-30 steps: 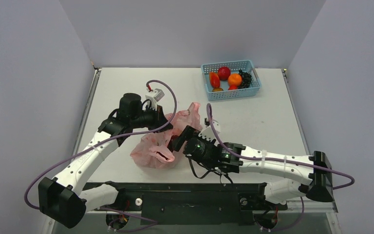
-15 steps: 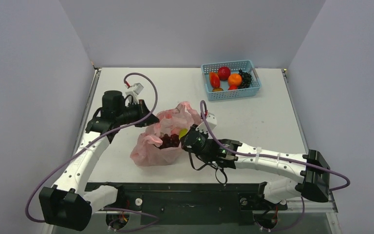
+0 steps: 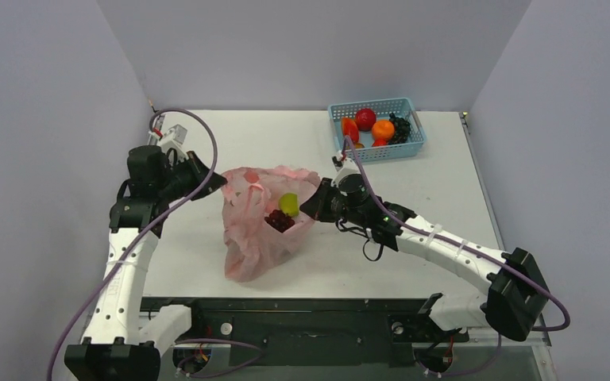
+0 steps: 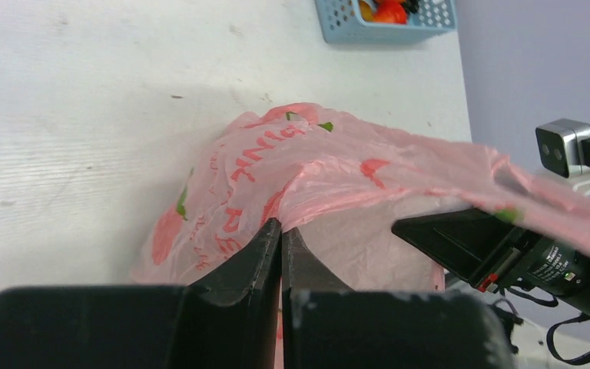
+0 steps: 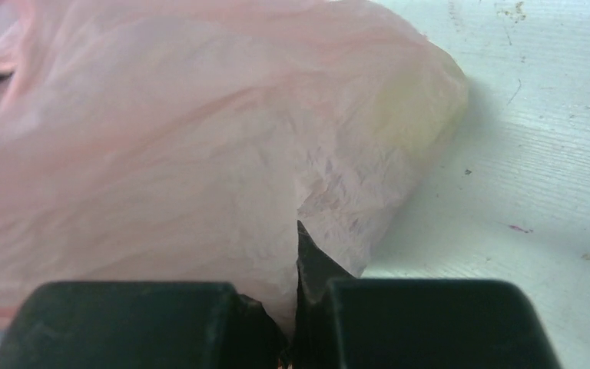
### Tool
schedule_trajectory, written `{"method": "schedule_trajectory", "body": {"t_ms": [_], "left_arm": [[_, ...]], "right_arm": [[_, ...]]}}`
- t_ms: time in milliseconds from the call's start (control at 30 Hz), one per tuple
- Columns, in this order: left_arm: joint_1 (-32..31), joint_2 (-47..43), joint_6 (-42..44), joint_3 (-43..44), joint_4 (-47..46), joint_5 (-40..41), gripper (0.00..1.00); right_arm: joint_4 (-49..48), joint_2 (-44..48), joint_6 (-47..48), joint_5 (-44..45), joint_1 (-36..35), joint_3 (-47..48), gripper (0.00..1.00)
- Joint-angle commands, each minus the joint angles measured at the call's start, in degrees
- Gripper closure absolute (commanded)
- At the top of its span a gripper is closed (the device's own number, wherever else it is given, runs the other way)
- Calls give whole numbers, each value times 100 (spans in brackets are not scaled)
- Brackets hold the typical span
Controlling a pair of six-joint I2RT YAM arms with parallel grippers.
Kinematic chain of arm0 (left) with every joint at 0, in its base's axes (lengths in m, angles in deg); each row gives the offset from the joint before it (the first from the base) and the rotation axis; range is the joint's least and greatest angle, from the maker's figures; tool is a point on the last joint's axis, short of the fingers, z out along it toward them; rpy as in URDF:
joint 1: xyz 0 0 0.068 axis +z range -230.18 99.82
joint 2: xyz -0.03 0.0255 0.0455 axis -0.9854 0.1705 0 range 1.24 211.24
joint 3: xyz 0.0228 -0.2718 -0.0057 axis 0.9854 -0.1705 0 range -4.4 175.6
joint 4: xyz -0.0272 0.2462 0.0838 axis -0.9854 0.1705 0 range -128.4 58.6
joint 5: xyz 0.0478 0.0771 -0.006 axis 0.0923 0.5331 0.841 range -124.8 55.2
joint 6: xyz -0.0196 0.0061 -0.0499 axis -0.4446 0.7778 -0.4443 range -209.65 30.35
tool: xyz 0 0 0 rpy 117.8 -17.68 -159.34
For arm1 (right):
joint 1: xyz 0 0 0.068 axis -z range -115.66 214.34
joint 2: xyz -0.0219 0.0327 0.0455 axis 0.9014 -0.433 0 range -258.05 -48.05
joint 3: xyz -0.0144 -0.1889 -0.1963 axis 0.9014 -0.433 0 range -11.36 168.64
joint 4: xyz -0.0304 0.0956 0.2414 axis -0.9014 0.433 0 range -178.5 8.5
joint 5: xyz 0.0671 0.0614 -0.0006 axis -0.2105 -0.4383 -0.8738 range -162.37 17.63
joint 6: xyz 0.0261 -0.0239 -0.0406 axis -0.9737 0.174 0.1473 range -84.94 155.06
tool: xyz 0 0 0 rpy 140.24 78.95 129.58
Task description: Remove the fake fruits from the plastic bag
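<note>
The pink plastic bag (image 3: 250,238) hangs stretched open between my two grippers above the table's middle. Inside its mouth I see a yellow-green fruit (image 3: 287,203) and a dark red grape bunch (image 3: 279,221). My left gripper (image 3: 221,182) is shut on the bag's left rim, and the left wrist view shows its jaws (image 4: 280,227) pinching pink film (image 4: 330,165). My right gripper (image 3: 308,208) is shut on the bag's right rim, and the right wrist view shows pink film (image 5: 200,138) caught between its jaws (image 5: 298,231). Other fruits in the bag are hidden.
A light blue mesh basket (image 3: 413,148) stands at the back right, holding red and orange fruits (image 3: 382,129) and a dark bunch. It also shows at the top of the left wrist view (image 4: 338,29). The table's side walls run along both edges.
Both grippers have moved apart and up, the left to the left and back, the right to the back. The bag has been pulled open, and the fruits inside now show.
</note>
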Motion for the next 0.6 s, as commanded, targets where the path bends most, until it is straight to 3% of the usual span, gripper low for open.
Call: {"method": "schedule_trajectory", "body": {"t_ms": [0,567], "left_arm": [[513,-286,92,380,393,726,100],[2349,-188,852,462,829,80,100]], "right_arm": [[-754,-16,501,-1277,515,-290,100],[-1821,-381,589,-2660,2377,-1792,100]]}}
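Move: The pink plastic bag, its rim already pinched in both hands, has its body roughly 13 cm to the left hand's right, 3 cm back and 20 cm below; from the right hand, 11 cm left, 2 cm ahead and 13 cm below. Inside, the green fruit lies some 7 cm ahead of the right hand and 4 cm left, the dark red grapes about 3 cm ahead and 7 cm left, both around 14 cm down. The bag's rim is drawn apart sideways by both shut grippers, which keep their hold. The left hand pulls it about 9 cm to the left, nearly level and slowing, swinging roughly 15 degrees counter-clockwise; the right hand draws its side away to the right and down, about 7 cm each way, edging a little forward. ##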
